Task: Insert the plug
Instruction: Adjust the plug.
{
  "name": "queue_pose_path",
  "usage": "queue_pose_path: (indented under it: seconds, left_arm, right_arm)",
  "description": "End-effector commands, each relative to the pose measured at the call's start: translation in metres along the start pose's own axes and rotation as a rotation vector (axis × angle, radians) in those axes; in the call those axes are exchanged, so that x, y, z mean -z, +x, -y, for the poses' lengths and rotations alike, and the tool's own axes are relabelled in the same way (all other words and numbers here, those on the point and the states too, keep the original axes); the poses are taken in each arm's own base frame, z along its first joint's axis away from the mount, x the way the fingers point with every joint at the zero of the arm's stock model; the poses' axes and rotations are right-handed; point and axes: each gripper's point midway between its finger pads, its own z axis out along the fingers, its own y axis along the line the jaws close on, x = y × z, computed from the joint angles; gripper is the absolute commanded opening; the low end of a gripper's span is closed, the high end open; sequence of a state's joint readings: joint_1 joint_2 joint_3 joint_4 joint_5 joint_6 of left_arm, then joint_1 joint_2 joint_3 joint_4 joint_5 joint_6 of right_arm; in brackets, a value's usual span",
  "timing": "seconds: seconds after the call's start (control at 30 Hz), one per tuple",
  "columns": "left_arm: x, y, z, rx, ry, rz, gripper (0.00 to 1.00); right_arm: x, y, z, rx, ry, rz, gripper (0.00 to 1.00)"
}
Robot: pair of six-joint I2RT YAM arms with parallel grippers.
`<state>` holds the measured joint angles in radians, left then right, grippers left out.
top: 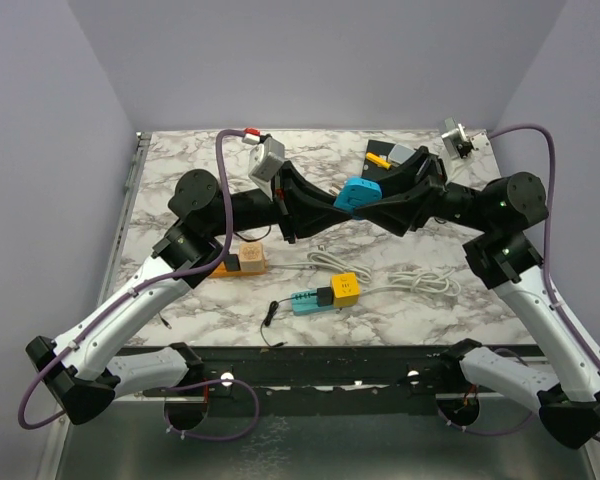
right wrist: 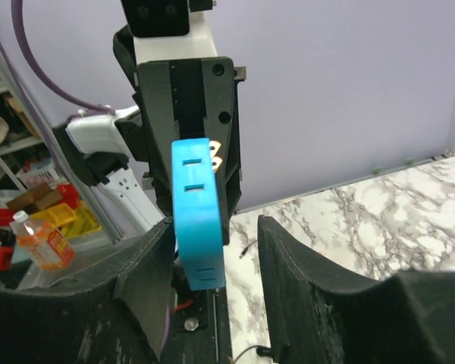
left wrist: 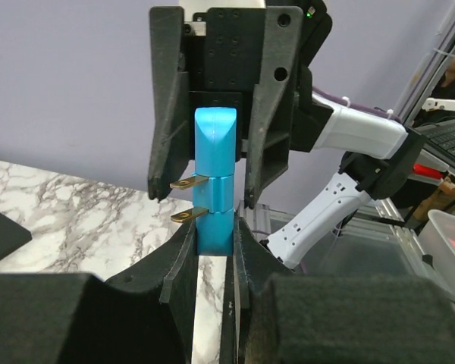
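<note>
A blue plug [top: 359, 196] with two brass prongs [left wrist: 188, 183] is held in the air over the middle of the table, between both grippers. My left gripper [left wrist: 214, 236] is shut on its lower end and also shows in the top view [top: 332, 205]. My right gripper [right wrist: 216, 246] is open around the plug [right wrist: 197, 212], which lies against its left finger [right wrist: 148, 262], with a gap to the right finger [right wrist: 292, 254]. A teal socket block [top: 306, 300] with a yellow plug [top: 342, 289] in it lies on the table in front.
An orange power strip [top: 248, 261] lies under my left arm. A coiled white cable [top: 425, 282] runs right of the yellow plug. A thin black lead [top: 270, 315] lies near the front edge. A black tray [top: 392, 156] with small parts sits at the back.
</note>
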<state>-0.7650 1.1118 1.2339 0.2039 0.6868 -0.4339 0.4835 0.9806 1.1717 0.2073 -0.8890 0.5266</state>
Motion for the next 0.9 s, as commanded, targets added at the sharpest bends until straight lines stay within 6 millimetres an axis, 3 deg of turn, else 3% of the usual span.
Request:
queue_pose_path:
  seconds: [0.0,0.27,0.3,0.33,0.37,0.4,0.57,0.7,0.77,0.87]
  left_arm:
    - [0.000,-0.005,0.008,0.016,0.041,0.022,0.00]
    - [-0.001,0.000,0.005,-0.007,0.049,0.017,0.00]
    - [0.000,0.004,0.003,-0.022,0.044,0.006,0.13]
    - [0.001,0.009,-0.001,-0.052,0.029,-0.013,0.40]
    - [0.004,0.013,-0.006,-0.101,0.009,-0.031,0.77]
    - [0.008,0.014,-0.015,-0.158,-0.046,-0.039,0.96]
    - [0.038,0.014,-0.058,-0.548,-0.276,-0.085,0.99]
    - [0.058,-0.001,-0.090,-0.851,-0.434,-0.142,0.99]
    - [0.060,-0.004,-0.094,-0.984,-0.432,-0.175,0.99]
    - [0.052,-0.003,-0.083,-1.116,-0.330,-0.185,0.99]
  right_arm:
    - [-0.008,-0.025,-0.004,-0.029,-0.041,0.127,0.47]
    - [-0.018,-0.029,0.007,-0.120,-0.033,0.141,0.15]
    - [-0.019,-0.028,0.010,-0.128,-0.018,0.130,0.10]
    - [-0.019,-0.028,0.013,-0.129,0.002,0.116,0.05]
    - [-0.020,-0.026,0.018,-0.130,0.034,0.090,0.01]
    - [-0.019,-0.020,0.023,-0.153,0.075,0.050,0.01]
    - [-0.012,-0.005,0.031,-0.167,0.156,-0.071,0.01]
    - [-0.009,0.011,0.030,-0.199,0.151,-0.145,0.01]
    - [-0.009,0.019,0.029,-0.218,0.128,-0.179,0.01]
    - [-0.011,0.029,0.033,-0.241,0.118,-0.233,0.01]
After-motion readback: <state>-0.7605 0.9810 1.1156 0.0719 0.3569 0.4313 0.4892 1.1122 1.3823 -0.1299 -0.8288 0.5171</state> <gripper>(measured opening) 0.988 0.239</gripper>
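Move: Between the two hands, up in the air, the blue plug is still held by the left fingers, prongs facing forward: its middle is about 2 cm to the right of the left hand point and 1 cm above it. The half-open right fingers already flank it, its middle roughly 1 cm to that hand's left. On the table, some 44 cm below the right hand, sit the yellow cube, about 4 cm farther out, and the teal strip, around 1 cm farther out and 7 cm left. Edging about 1 cm left and forward while rising slightly, the right hand closes its half-open fingers and pinches the blue plug. The left fingers then spread wide and let go, and that hand backs off some 7 cm forward and 5 cm left, dipping about 3 cm, rolling roughly 40 degrees and swinging counter-clockwise. The right keeps its grip, easing on forward, then sinking. ##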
